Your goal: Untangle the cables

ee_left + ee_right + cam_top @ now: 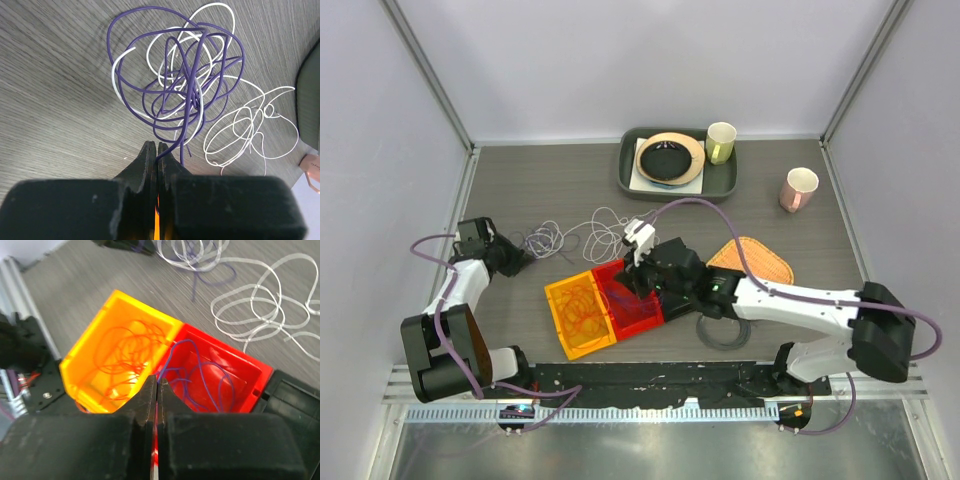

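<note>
A tangle of purple cable and white cable lies on the table at the left. My left gripper sits low beside it, shut on an end of the purple cable. More white cable trails toward the middle. An orange-red cable is coiled in the orange bin. A second purple cable lies in the red bin. My right gripper hovers over the red bin, shut on a strand of that purple cable.
A green tray with a plate and a cup stands at the back. A pink cup is at the back right, and a woven mat is right of the bins. A ring lies under the right arm.
</note>
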{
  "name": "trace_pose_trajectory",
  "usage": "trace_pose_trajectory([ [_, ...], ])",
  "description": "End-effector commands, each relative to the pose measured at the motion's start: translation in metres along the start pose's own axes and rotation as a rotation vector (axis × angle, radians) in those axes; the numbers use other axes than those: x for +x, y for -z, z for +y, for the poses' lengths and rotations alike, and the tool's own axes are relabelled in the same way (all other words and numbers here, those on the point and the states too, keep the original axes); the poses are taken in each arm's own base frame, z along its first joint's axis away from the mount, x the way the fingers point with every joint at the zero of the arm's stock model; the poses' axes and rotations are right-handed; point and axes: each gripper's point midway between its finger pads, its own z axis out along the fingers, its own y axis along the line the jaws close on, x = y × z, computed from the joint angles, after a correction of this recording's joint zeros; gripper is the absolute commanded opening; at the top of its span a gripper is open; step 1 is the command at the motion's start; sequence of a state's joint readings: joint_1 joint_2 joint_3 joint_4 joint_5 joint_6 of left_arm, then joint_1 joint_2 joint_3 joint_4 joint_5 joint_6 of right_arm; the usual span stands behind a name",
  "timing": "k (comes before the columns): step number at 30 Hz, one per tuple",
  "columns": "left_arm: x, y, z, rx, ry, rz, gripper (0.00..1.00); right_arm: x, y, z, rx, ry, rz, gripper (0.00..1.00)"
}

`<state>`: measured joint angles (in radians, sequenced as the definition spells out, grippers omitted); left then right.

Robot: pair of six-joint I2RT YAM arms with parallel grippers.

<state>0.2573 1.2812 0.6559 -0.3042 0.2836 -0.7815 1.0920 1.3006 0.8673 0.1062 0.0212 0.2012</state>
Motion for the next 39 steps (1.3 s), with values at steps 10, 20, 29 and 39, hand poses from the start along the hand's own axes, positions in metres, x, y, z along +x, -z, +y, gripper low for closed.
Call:
trace_pose_trajectory([
  [10,-0.002,-0.002,-0.006,0.036,-0.017,-0.011,0.00,0.082,-0.052,-0.047,0.362,-0.024,0.158,0.01],
  [20,-0.002,0.001,-0.010,0.054,-0.032,-0.013,0.00,0.067,-0.058,-0.036,0.347,-0.001,0.135,0.02],
  [29,-0.006,0.009,-0.033,0.145,-0.072,0.000,0.00,-0.012,-0.021,-0.028,0.347,-0.005,-0.013,0.39],
  [39,-0.011,0.044,-0.122,0.317,-0.204,-0.051,0.00,-0.060,0.000,-0.022,0.287,0.065,-0.149,0.86],
])
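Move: My right hand holds the purple cable above the red bin, whose middle is about 2 cm ahead, 1 cm left and 17 cm below. From this hand the yellow bin lies some 13 cm left and 2 cm back, the black bin 9 cm right and 6 cm ahead. My left hand grips a purple strand of the tangle 5 cm ahead and 4 cm right of it; the loose white loops lie about 6 cm ahead and 19 cm right of it. I lower my right hand about 15 cm into the red bin, drifting slightly forward while the fingers tip further down and swing some 15 degrees clockwise. Then I lift back up by about 16 cm, opening the fingers wide on the way to let go of the purple cable. Late on, my left hand, still shut on its purple strand, rises about 4 cm, going right and forward towards the loose white loops. ##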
